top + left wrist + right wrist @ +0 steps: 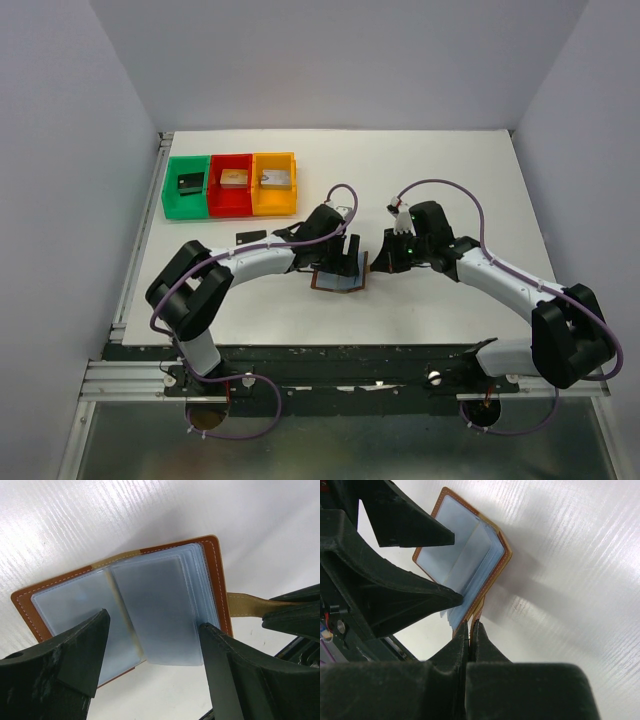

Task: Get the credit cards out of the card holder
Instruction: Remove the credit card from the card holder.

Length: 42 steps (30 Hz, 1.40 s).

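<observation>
The card holder (338, 281) lies open on the table, brown leather with pale blue-grey plastic sleeves (152, 607). My left gripper (155, 625) hangs open just above it, one finger (82, 652) on each side of the loose sleeve stack, and the right-hand finger (225, 665) is at the stack's edge. My right gripper (472, 625) is shut on the holder's tan strap (247, 605), at the holder's (465, 565) right side. One thin black credit card (250, 237) lies flat on the table to the left. No card shows inside the sleeves.
Green (168, 190), red (230, 204) and orange (273, 206) bins stand in a row at the back left, each with a chunky block inside. White walls close off the table on three sides.
</observation>
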Each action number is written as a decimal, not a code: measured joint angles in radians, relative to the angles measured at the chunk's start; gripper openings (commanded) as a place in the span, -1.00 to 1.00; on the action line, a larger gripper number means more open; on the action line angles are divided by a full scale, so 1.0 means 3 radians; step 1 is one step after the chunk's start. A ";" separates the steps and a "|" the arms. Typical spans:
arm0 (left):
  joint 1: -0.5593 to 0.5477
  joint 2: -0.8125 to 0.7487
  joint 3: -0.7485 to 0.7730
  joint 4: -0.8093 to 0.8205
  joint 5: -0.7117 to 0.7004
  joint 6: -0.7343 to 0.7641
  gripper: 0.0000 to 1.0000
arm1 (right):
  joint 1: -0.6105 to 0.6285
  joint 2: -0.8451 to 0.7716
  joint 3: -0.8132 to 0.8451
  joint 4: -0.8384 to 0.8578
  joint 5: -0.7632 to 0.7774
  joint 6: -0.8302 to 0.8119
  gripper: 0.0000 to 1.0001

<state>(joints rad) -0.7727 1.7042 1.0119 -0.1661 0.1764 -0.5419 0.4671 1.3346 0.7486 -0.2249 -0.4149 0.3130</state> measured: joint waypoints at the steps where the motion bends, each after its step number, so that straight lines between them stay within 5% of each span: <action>1: 0.0000 0.0008 0.0000 -0.0001 -0.0001 0.0000 0.69 | -0.0001 0.0000 0.0001 0.0000 0.0000 0.0000 -0.99; 28: 0.0120 -0.0156 -0.0163 -0.0242 -0.0504 -0.0037 0.75 | -0.0015 -0.0032 0.0000 -0.0001 0.0001 -0.0001 -0.99; 34: 0.0178 -0.0567 -0.0367 -0.0234 -0.0749 -0.0047 0.70 | -0.0015 -0.0032 -0.0001 -0.0001 0.0000 -0.0001 -0.99; 42: 0.0198 -0.0697 -0.0395 0.0326 -0.0084 -0.0041 0.57 | -0.0015 -0.0070 -0.0022 0.0003 -0.0053 0.0000 -0.99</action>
<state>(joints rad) -0.7132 1.4952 0.8932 -0.0685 0.1513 -0.5541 0.4625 1.3136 0.7422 -0.2241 -0.4309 0.3130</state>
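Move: The free edge of the clear sleeve page is by the left hand's right fingertip. The page's middle is about 1 cm below that hand, neither ahead nor to either side. The card holder's left half is centred some 4 cm left, level fore and aft, and 3 cm below. The brown strap is about 5 cm right, straight across at similar height. The dark card is roughly 21 cm left, 6 cm ahead. From the right hand the page is about 5 cm left, 2 below, level fore and aft. With its right fingertip on the free edge of the lifted sleeve page, the left hand sweeps the page left over the spine, travelling about 6 cm while sinking 1 cm and tilting slightly. It then comes off, rises some 6 cm and swings back right about 4 cm, fingers staying wide. The right hand keeps its pinch on the strap, holding the holder in place. ##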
